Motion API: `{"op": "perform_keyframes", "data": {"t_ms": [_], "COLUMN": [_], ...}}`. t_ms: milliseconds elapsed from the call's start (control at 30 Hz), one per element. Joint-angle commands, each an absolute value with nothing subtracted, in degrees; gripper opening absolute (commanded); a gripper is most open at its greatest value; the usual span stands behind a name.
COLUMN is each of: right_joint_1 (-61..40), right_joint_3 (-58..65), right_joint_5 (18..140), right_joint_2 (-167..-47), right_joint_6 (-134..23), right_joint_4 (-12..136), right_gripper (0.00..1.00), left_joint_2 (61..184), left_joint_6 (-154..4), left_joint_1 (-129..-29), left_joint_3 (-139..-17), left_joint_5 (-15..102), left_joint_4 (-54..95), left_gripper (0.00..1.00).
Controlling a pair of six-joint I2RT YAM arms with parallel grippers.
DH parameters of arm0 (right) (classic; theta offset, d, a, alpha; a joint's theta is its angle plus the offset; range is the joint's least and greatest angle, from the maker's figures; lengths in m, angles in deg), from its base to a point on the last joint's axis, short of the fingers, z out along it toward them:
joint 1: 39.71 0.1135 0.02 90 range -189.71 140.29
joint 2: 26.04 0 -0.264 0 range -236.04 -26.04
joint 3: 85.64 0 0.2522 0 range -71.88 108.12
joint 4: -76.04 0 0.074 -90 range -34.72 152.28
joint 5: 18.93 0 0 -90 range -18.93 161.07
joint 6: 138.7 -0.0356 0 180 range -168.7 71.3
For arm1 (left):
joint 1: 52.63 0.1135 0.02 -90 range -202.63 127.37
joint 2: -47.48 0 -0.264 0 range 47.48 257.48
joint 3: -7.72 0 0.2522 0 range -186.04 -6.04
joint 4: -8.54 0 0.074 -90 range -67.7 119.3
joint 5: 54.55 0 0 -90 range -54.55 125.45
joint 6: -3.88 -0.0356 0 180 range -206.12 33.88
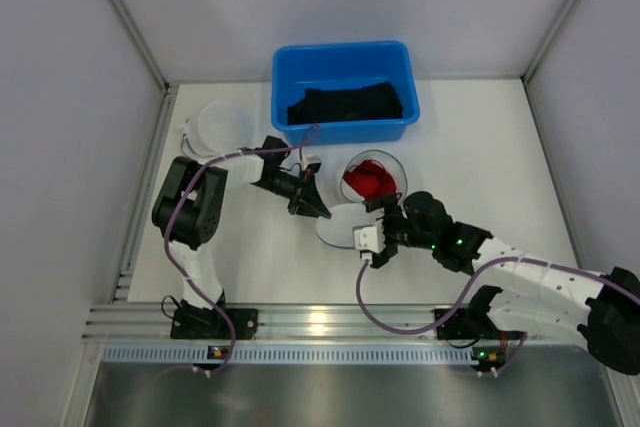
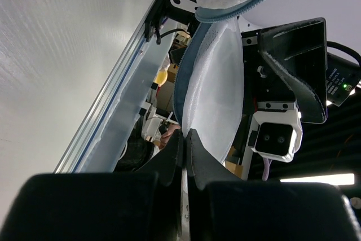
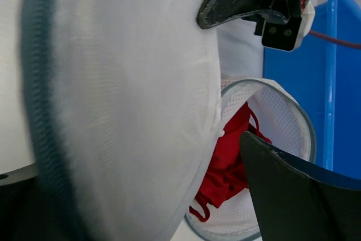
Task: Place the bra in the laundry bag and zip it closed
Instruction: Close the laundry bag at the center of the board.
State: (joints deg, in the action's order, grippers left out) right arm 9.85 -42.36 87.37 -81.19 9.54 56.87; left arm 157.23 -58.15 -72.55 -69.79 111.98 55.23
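The round white mesh laundry bag (image 1: 385, 162) lies open on the table, with the red bra (image 1: 367, 179) bunched inside it. The bra (image 3: 232, 165) also shows in the right wrist view, within the bag's rim (image 3: 293, 118). The bag's zip-edged lid (image 1: 340, 227) is lifted beside it. My left gripper (image 1: 320, 210) is shut on the lid's edge (image 2: 211, 88), its tips (image 2: 185, 134) pinching the mesh. My right gripper (image 1: 374, 244) stands open at the lid's right side, with the lid (image 3: 130, 100) between its spread fingers and the right finger (image 3: 299, 196) apart from the lid.
A blue bin (image 1: 345, 89) holding black clothing stands behind the bag. A second white round mesh item (image 1: 218, 125) lies at the back left. Walls close in both sides, and a metal rail (image 1: 330, 322) runs along the near edge.
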Motion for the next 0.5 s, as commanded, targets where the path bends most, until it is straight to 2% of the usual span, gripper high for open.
{"op": "perform_keyframes", "data": {"t_ms": [0,67,100,167,200,267,300,367,400,467], "right_joint_1": [10.39,10.39,10.39,10.3,9.78,8.2,5.49,2.75,-0.22,-2.78], "right_joint_3": [-41.73,-41.65,-41.39,-40.07,-39.2,-36.12,-35.15,-32.52,-31.38,-28.47], "right_joint_5": [82.15,81.8,81.36,79.7,79.77,83.45,85.38,91.79,94.34,99.35], "right_joint_2": [-83.69,-84.74,-85.01,-86.41,-86.85,-87.56,-87.73,-88.26,-88.61,-90.1], "right_joint_6": [7.98,8.08,7.38,4.84,3.95,-1.05,-2.81,-7.99,-9.84,-16.75], "right_joint_4": [69.39,70.8,71.24,72.04,70.99,67.74,66.68,63.96,62.82,60.54], "right_gripper": [0.95,0.79,0.58,0.39,0.23,0.08,0.0,0.0,0.0,0.0], "left_joint_2": [156.99,156.9,156.73,156.46,155.77,154.45,153.92,151.9,150.85,147.07], "left_joint_6": [-57.03,-57.2,-57.38,-58.08,-58.6,-60.19,-60.54,-62.64,-64.31,-66.33], "left_joint_1": [-72.32,-72.32,-72.32,-72.32,-72.23,-71.97,-71.36,-70.39,-68.99,-67.4], "left_joint_3": [-71.34,-71.25,-71.43,-71.95,-72.31,-73.09,-73.45,-74.41,-75.46,-76.52], "left_joint_5": [114.55,114.46,114.46,114.55,114.46,112.1,111.13,107.72,105.87,100.17], "left_joint_4": [54.03,54.03,54.12,54.03,54.03,54.03,54.12,54.03,54.03,53.95], "left_gripper": [0.0,0.0,0.0,0.01,0.07,0.2,0.35,0.45,0.61,0.74]}}
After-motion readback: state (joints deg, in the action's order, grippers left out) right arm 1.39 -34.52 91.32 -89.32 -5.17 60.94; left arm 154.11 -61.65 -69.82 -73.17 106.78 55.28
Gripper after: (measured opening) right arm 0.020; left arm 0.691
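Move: The right hand's open fingers straddle the laundry bag's lid, whose middle lies about 5 cm to its left, level fore and aft and some 2 cm lower. The open bag body, with the bra inside, is about 12 cm ahead and 10 cm below; the blue bin is some 32 cm ahead, 5 cm left and 7 cm below. The left hand still pinches the lid, its middle about 4 cm to the right, 3 cm back and 2 cm lower. Forward towards the open bag body goes the right hand, about 5 cm, its fingers closing on the lid near the zip edge on the way; once shut it also lifts roughly 2 cm, the wrist tipping and turning a little clockwise. The left hand holds still at first, then opens, releases its pinch and moves about 3 cm forward, slightly up and left. ##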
